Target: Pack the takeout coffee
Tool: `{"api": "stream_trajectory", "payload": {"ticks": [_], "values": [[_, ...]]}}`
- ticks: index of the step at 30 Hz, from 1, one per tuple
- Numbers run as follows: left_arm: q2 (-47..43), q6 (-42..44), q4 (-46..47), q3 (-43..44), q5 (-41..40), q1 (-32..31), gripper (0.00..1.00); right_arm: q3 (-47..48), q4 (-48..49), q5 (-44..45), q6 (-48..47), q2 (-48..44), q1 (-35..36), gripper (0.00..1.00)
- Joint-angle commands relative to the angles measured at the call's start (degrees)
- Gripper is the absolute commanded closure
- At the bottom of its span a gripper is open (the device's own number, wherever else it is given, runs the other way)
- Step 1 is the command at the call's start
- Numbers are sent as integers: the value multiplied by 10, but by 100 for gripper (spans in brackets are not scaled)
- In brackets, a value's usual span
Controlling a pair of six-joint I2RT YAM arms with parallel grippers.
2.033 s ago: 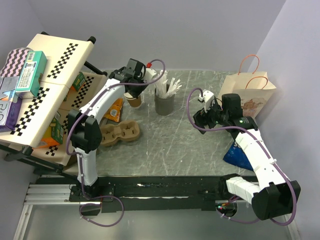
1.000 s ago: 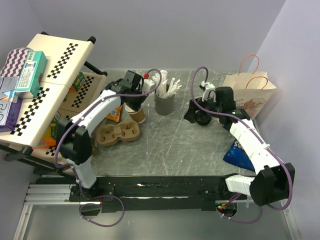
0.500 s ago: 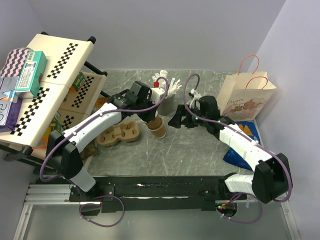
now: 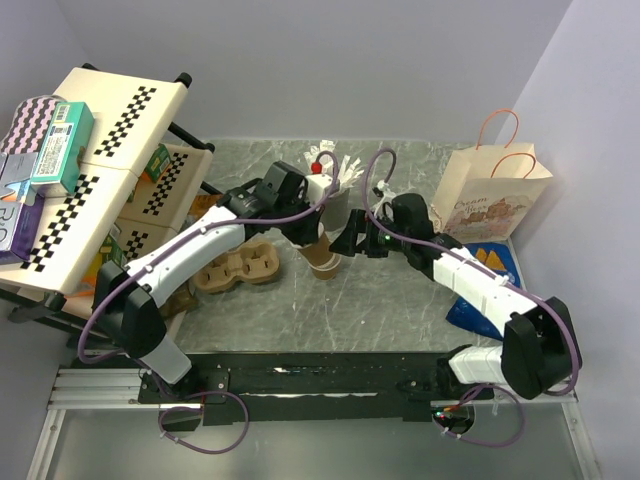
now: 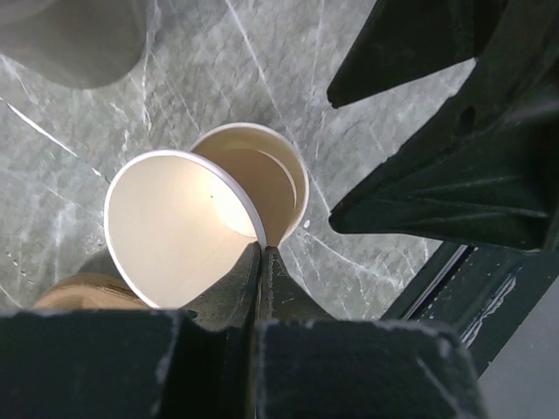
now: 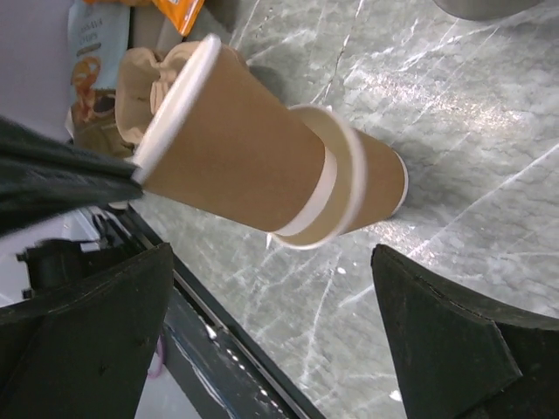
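Observation:
Two nested takeout coffee cups of brown kraft paper, white inside and without lids, are tilted over the middle of the table. My left gripper (image 4: 306, 230) (image 5: 260, 250) is shut on the rim of the upper cup (image 4: 318, 246) (image 5: 175, 229) (image 6: 236, 161). The lower cup (image 5: 284, 179) (image 6: 377, 182) sits loosely round the upper one's base. My right gripper (image 4: 350, 240) (image 6: 271, 262) stands wide open just right of the cups, both fingers on that side and neither touching. Its black fingers (image 5: 437, 131) fill the right of the left wrist view.
A grey cup of white sticks (image 4: 333, 200) stands just behind the cups. The brown moulded cup carrier (image 4: 240, 266) (image 6: 144, 74) lies to the left. A paper bag with handles (image 4: 495, 188) and a blue packet (image 4: 478, 305) are at the right, and a checkered rack (image 4: 95, 150) at the left.
My left arm has carried the cups from beside the grey cup toward the table's middle. My right arm has swung left to them, its gripper staying open.

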Motion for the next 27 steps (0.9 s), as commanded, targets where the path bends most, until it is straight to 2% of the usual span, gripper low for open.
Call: {"api": "stream_trajectory", "payload": {"ticks": [1, 5, 8, 10, 11, 14, 18, 21, 27], "values": [[-20, -8, 1, 63, 26, -3, 99, 16, -33, -2, -50, -44, -4, 0], [-46, 1, -6, 80, 28, -3, 99, 22, -68, -2, -106, -62, -13, 0], [-64, 43, -36, 88, 17, -3, 99, 31, -96, 3, -162, -78, -27, 0], [-77, 102, -63, 74, 30, -3, 99, 40, -110, -1, -188, -94, -43, 0], [-96, 130, -91, 64, 62, -3, 99, 44, -123, -7, -194, -100, -63, 0], [-148, 254, -130, -1, 106, -4, 99, 65, -148, -24, -217, -115, -98, 0], [-204, 425, -172, -90, 102, -11, 99, 86, -181, -17, -234, -122, -142, 0], [-227, 461, -138, -161, 86, -29, 99, 84, -182, -6, -228, -129, -148, 0], [-248, 458, -23, -254, 48, -94, 99, 75, -189, 35, -239, -141, -156, 0]]}}
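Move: Some 14 cm back towards the base and 5 cm left of the left hand, about 15 cm lower, is the bare tabletop where its pinched paper cup is headed. The lower cup stands under that held cup, some 4 cm back and 2 cm right of the hand; the fibre cup carrier is 5 cm back and 16 cm left. From the right hand, the lower cup is about 7 cm left and 1 cm back, the black lid some 12 cm right and 4 cm ahead. Lifting about 7 cm first, the left hand draws its paper cup up and away from the lower cup, then swings back and left, ending some 12 cm nearer the base and sinking towards the front tabletop, the wrist turning about 40 degrees clockwise; its fingers keep their pinch on the rim. The right hand, open and empty, withdraws about 10 cm right and 5 cm up, towards the black lid. ##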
